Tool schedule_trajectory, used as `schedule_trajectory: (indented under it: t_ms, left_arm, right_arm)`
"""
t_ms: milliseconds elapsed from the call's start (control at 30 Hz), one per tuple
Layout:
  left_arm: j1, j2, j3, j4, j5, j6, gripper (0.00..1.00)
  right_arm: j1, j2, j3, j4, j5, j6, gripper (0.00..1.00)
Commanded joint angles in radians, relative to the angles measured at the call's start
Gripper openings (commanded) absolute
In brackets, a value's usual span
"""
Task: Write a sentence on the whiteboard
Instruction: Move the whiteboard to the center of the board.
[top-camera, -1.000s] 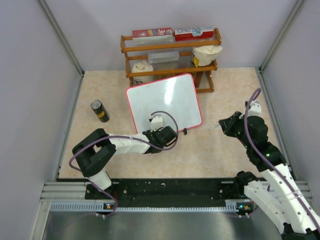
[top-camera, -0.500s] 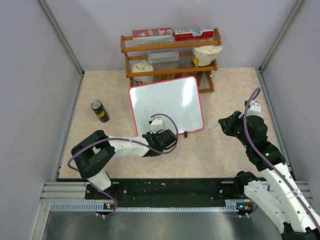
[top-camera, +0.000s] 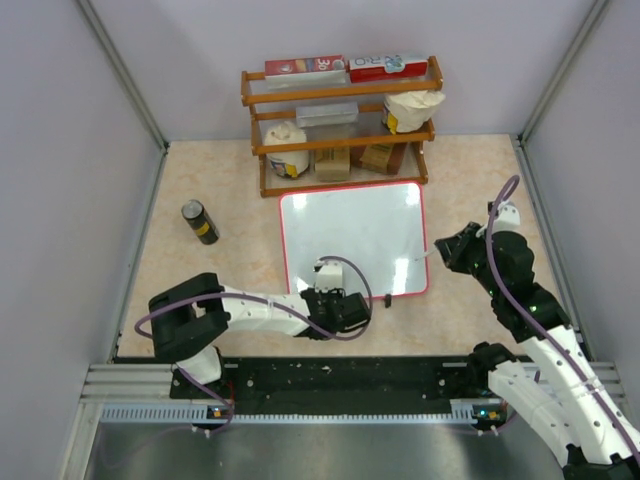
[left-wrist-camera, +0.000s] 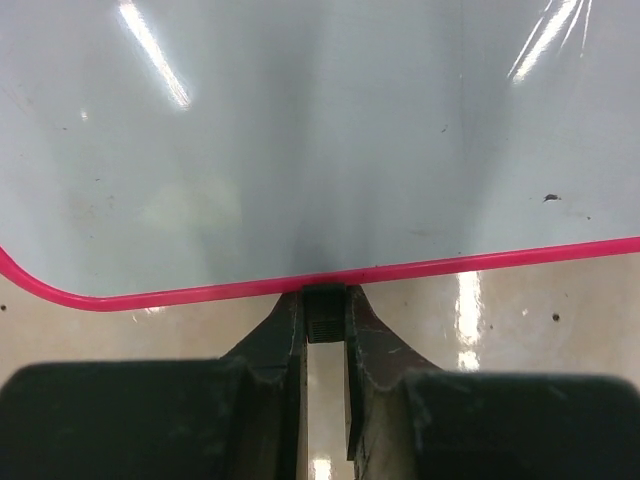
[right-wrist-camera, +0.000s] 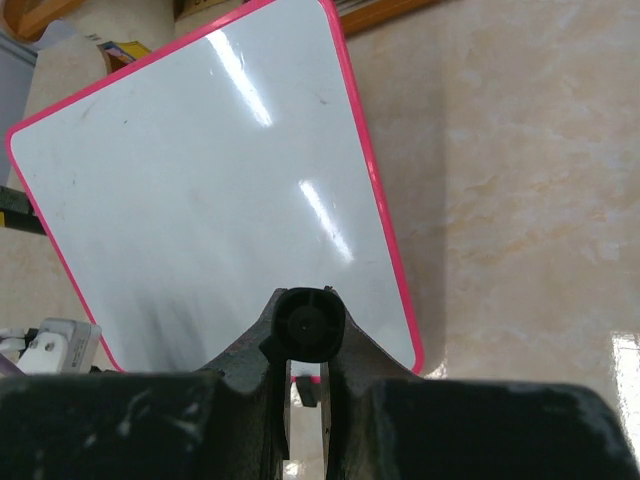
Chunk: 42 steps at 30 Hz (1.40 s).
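Note:
The whiteboard (top-camera: 352, 235), white with a thin red frame, lies flat and square on the table in front of the shelf. Its face (left-wrist-camera: 320, 150) is blank and no sentence is in view. My left gripper (top-camera: 340, 302) is at the board's near edge, shut on a small black tab (left-wrist-camera: 325, 312) of the frame. A second tab (top-camera: 388, 298) sticks out to the right of it. My right gripper (top-camera: 452, 248) hovers just off the board's right edge (right-wrist-camera: 385, 230), shut on a black marker (right-wrist-camera: 311, 322) whose tip (top-camera: 426, 256) points toward the board.
A wooden shelf rack (top-camera: 340, 100) with boxes and bags stands just behind the whiteboard. A dark can (top-camera: 200, 222) stands upright at the left. Grey walls close in the table on three sides.
The whiteboard, held by my left gripper, has slid to the right and nearer and turned from tilted to square. My left gripper moved right with it. The right arm has stayed put.

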Motion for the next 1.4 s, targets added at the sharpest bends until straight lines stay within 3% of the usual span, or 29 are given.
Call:
schedule_trajectory:
  t_ms: [0, 100, 167, 300, 433, 467, 933, 1100, 1200, 1367]
  left_arm:
    - [-0.07, 0.053, 0.023, -0.145, 0.162, -0.07, 0.0]
    - [-0.091, 0.074, 0.058, -0.162, 0.174, -0.077, 0.0]
    - [-0.102, 0.091, 0.073, -0.16, 0.181, -0.074, 0.05]
    - [-0.118, 0.107, 0.09, -0.154, 0.194, -0.061, 0.28]
    - [-0.133, 0.114, 0.104, -0.15, 0.186, -0.05, 0.58]
    - [-0.136, 0.114, 0.107, -0.15, 0.185, -0.045, 0.6]
    - [-0.206, 0.127, 0.162, -0.136, 0.129, 0.016, 0.59]
    - [-0.254, -0.019, 0.142, -0.241, 0.079, -0.048, 0.61]
    - [-0.275, -0.102, 0.138, -0.295, 0.062, -0.051, 0.68]
    - [-0.279, -0.277, 0.141, -0.285, 0.094, 0.038, 0.77]
  right_arm:
    - [-0.005, -0.004, -0.006, 0.046, -0.017, 0.001, 0.0]
    - [-0.007, -0.01, -0.009, 0.045, -0.021, 0.004, 0.0]
    - [-0.007, -0.015, -0.011, 0.046, -0.023, 0.006, 0.0]
    - [-0.007, -0.031, -0.015, 0.045, -0.024, 0.01, 0.0]
    - [-0.007, -0.048, -0.02, 0.042, -0.026, 0.012, 0.0]
    - [-0.007, -0.054, -0.02, 0.04, -0.029, 0.012, 0.0]
    - [-0.007, -0.11, -0.012, -0.007, -0.049, 0.015, 0.0]
    - [-0.007, -0.147, 0.009, -0.049, -0.069, 0.024, 0.0]
    - [-0.007, -0.159, 0.015, -0.078, -0.081, 0.023, 0.0]
    - [-0.007, -0.196, -0.015, -0.09, -0.164, 0.016, 0.0]
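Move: The left hand pinches the left of the two black clips on the whiteboard's near edge, close to the near left corner. The board's middle lies some 13 cm ahead and 8 cm to the right, at about table height. The other clip is level with the hand, roughly 15 cm to its right, and the can stands about 30 cm left and 18 cm ahead. From the right hand, the board's middle is some 15 cm left, 6 cm ahead and 18 cm below. Still pinching the clip, the left hand drags the whiteboard back and to the right, about 3 cm, then opens its fingers and lets go. Low over the table it slides on back, away from the board, some 10 cm back in all, then rises about 6 cm, turning clockwise some 20 degrees. The right hand keeps the pen and draws back about 3 cm. ##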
